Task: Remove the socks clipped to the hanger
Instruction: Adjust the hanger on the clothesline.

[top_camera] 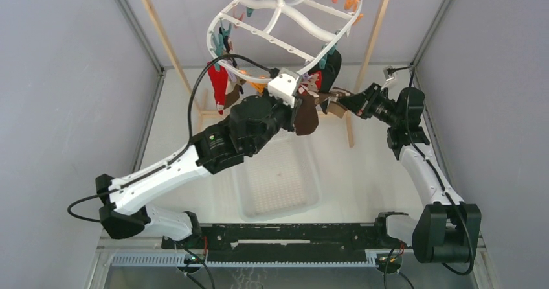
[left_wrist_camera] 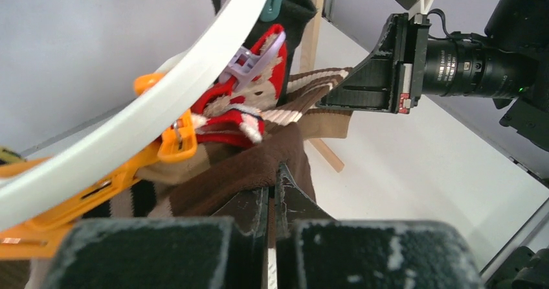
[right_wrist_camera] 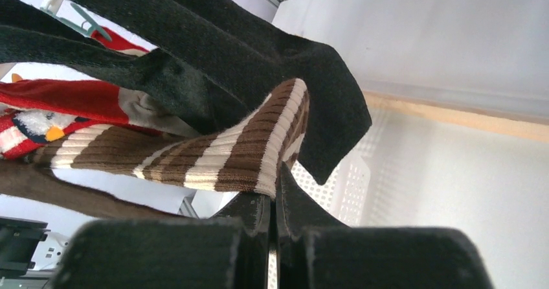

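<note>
The white oval hanger hangs tilted from the metal rod, with socks clipped along its near rim. My left gripper is shut on a fold of a dark brown sock, just below an orange clip on the hanger rim. My right gripper is shut on the cuff of a brown and white striped sock. A black sock hangs behind that cuff, and a red patterned sock hangs between the two grippers. The grippers face each other under the rim.
A white perforated basket sits on the table below the grippers. The wooden rack's posts flank the hanger. Another red sock hangs at the hanger's left side. Grey walls close in on both sides.
</note>
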Action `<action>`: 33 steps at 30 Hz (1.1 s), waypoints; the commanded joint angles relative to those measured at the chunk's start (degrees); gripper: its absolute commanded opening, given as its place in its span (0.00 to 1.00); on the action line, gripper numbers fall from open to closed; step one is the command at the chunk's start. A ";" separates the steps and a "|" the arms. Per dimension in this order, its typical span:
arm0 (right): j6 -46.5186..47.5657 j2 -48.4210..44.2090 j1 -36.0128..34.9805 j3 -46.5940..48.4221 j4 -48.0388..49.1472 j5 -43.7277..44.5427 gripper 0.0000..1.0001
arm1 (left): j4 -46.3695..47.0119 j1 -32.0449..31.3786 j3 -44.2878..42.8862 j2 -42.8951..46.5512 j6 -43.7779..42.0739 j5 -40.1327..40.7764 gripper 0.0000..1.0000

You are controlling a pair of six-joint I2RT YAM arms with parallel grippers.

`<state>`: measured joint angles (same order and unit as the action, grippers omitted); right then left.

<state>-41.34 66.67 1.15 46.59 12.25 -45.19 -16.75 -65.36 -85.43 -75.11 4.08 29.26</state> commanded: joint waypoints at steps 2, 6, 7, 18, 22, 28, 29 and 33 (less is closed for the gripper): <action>-0.12 1.09 0.52 4.25 2.28 -0.07 0.00 | 0.59 -0.08 -8.04 -4.57 -1.34 -2.63 0.00; -0.01 2.31 0.61 5.86 1.80 0.15 0.00 | -0.47 0.94 -11.94 -8.33 -0.85 -5.05 0.00; 0.29 2.71 0.61 6.56 1.37 0.25 0.00 | -0.78 1.22 -12.90 -9.30 -0.72 -5.47 0.00; 0.40 8.95 2.08 14.04 -1.24 0.04 0.00 | -3.48 3.87 -20.61 -17.05 0.70 -9.22 0.00; -1.44 10.84 3.12 14.67 0.35 -0.33 0.00 | -4.38 4.28 -23.72 -19.45 1.02 -9.85 0.00; -1.78 11.72 3.80 14.87 0.58 -0.05 0.00 | -6.45 4.37 -29.72 -23.10 0.96 -10.79 0.00; -1.73 11.79 3.98 14.86 0.46 -0.03 0.00 | -6.93 4.37 -30.72 -23.74 0.87 -10.92 0.00; -1.30 11.68 4.38 14.87 -0.39 0.10 0.00 | -8.52 4.37 -33.54 -25.71 0.67 -11.00 0.00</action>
<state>-42.52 78.83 4.82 58.89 10.37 -45.12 -24.73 -61.30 -114.04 -99.83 4.56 19.25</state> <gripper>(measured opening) 0.018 0.014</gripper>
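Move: The left hand pinches a plain brown sock. The hanger's middle lies about 14 cm ahead of it, 4 to its left and 7 above. The orange clips are some 8 cm left and 3 ahead, the dark socks 6 cm right and 7 ahead. From the right hand, pinching a striped brown sock, the hanger's middle is 14 cm ahead, 13 left and 18 up, and the stand's right post 12 ahead, 6 right. Rightward and then increasingly forward too, the left hand sweeps about 10 cm towards the right gripper, near-level, keeping its pinch on the plain brown sock. The right hand keeps hold of the striped sock and goes forward some 6 cm towards the stand's right post, rising about 3 cm before sinking partway back and easing a little right. ##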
